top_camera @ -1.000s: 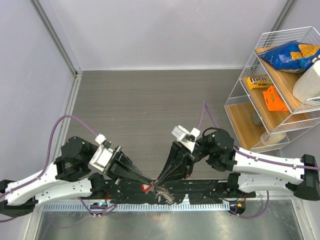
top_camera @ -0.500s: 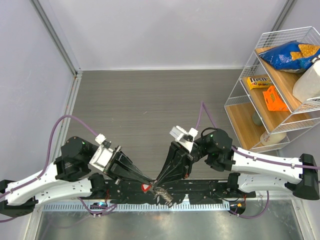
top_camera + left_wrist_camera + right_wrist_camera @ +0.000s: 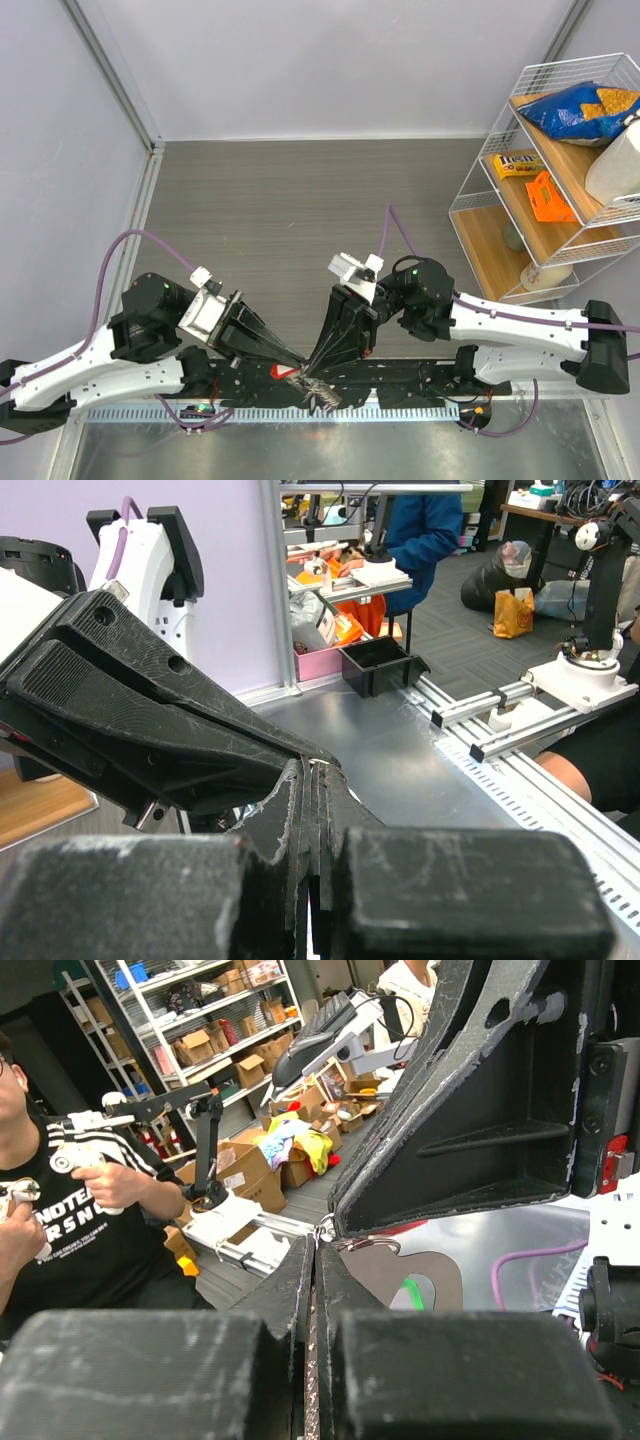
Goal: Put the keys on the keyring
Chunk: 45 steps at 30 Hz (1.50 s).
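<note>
Both grippers meet tip to tip over the black rail at the near table edge. My left gripper (image 3: 298, 366) (image 3: 315, 767) is shut, and a red key (image 3: 281, 372) (image 3: 405, 1227) pokes out beside its tips, apparently pinched there. My right gripper (image 3: 313, 372) (image 3: 315, 1245) is shut on the keyring: its beaded strip runs between the fingers and hangs below them (image 3: 325, 397). The keyring's thin wire loop (image 3: 368, 1245) shows right at the left fingertip. In the left wrist view the right gripper's black fingers (image 3: 150, 720) hide the key and the ring.
A white wire rack (image 3: 470, 215) stands at the right with a blue snack bag (image 3: 575, 110) and orange packets (image 3: 548, 197). A black rail (image 3: 420, 375) and a metal sheet (image 3: 400, 450) run along the near edge. Purple cables (image 3: 120, 255) loop off both arms.
My right arm has swung its wrist to the left, steepening its fingers over the meeting point. The red key and hanging chain shifted slightly left. The left arm has stayed put.
</note>
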Each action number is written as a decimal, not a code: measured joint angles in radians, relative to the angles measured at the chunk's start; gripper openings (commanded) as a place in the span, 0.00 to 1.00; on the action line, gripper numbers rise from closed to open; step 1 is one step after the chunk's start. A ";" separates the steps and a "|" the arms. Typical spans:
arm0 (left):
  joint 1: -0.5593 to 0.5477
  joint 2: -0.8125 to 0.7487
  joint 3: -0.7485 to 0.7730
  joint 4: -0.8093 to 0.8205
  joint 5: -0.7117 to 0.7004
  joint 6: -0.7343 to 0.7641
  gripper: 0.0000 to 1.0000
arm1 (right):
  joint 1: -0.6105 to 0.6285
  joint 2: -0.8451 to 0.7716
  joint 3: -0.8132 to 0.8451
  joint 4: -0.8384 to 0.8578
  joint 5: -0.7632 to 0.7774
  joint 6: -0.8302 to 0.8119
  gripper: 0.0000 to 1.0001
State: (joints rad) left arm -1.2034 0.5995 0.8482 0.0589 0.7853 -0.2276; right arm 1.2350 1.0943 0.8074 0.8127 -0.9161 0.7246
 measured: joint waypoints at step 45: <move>-0.016 0.189 0.143 -0.039 -0.129 -0.058 0.33 | -0.002 0.026 -0.146 0.480 0.068 0.320 0.06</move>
State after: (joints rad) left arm -1.2194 0.7887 0.9913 0.0200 0.6567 -0.2859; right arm 1.2331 1.1198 0.6613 1.2930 -0.8486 1.0451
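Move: The keyring's wire is at the meeting fingertips, still in the right fingers. It lies about 1 cm back and 2 cm right of the left hand's point, and about 1 cm back and 1 cm left of the right's, level with both. The bundle of keys hangs some 3 cm back and 3 cm below either hand, about 3 cm right of the left one and straight below the right sideways. The red tag sits about 2 cm left of the left hand, 2 cm back and 1 cm lower. The right hand keeps its pinch on the keyring while it eases about 1 cm back and down with its fingertips tipping down some 10 degrees and swinging counter-clockwise, then turns back clockwise and carries the ring about 3 cm to the right and 2 cm up. The left hand goes with it to the right and forward, about 5 cm in all with a small rise at the end, tilting slightly, and near the end its fingers open about a quarter, letting go of the ring and coming free on its forward side. ##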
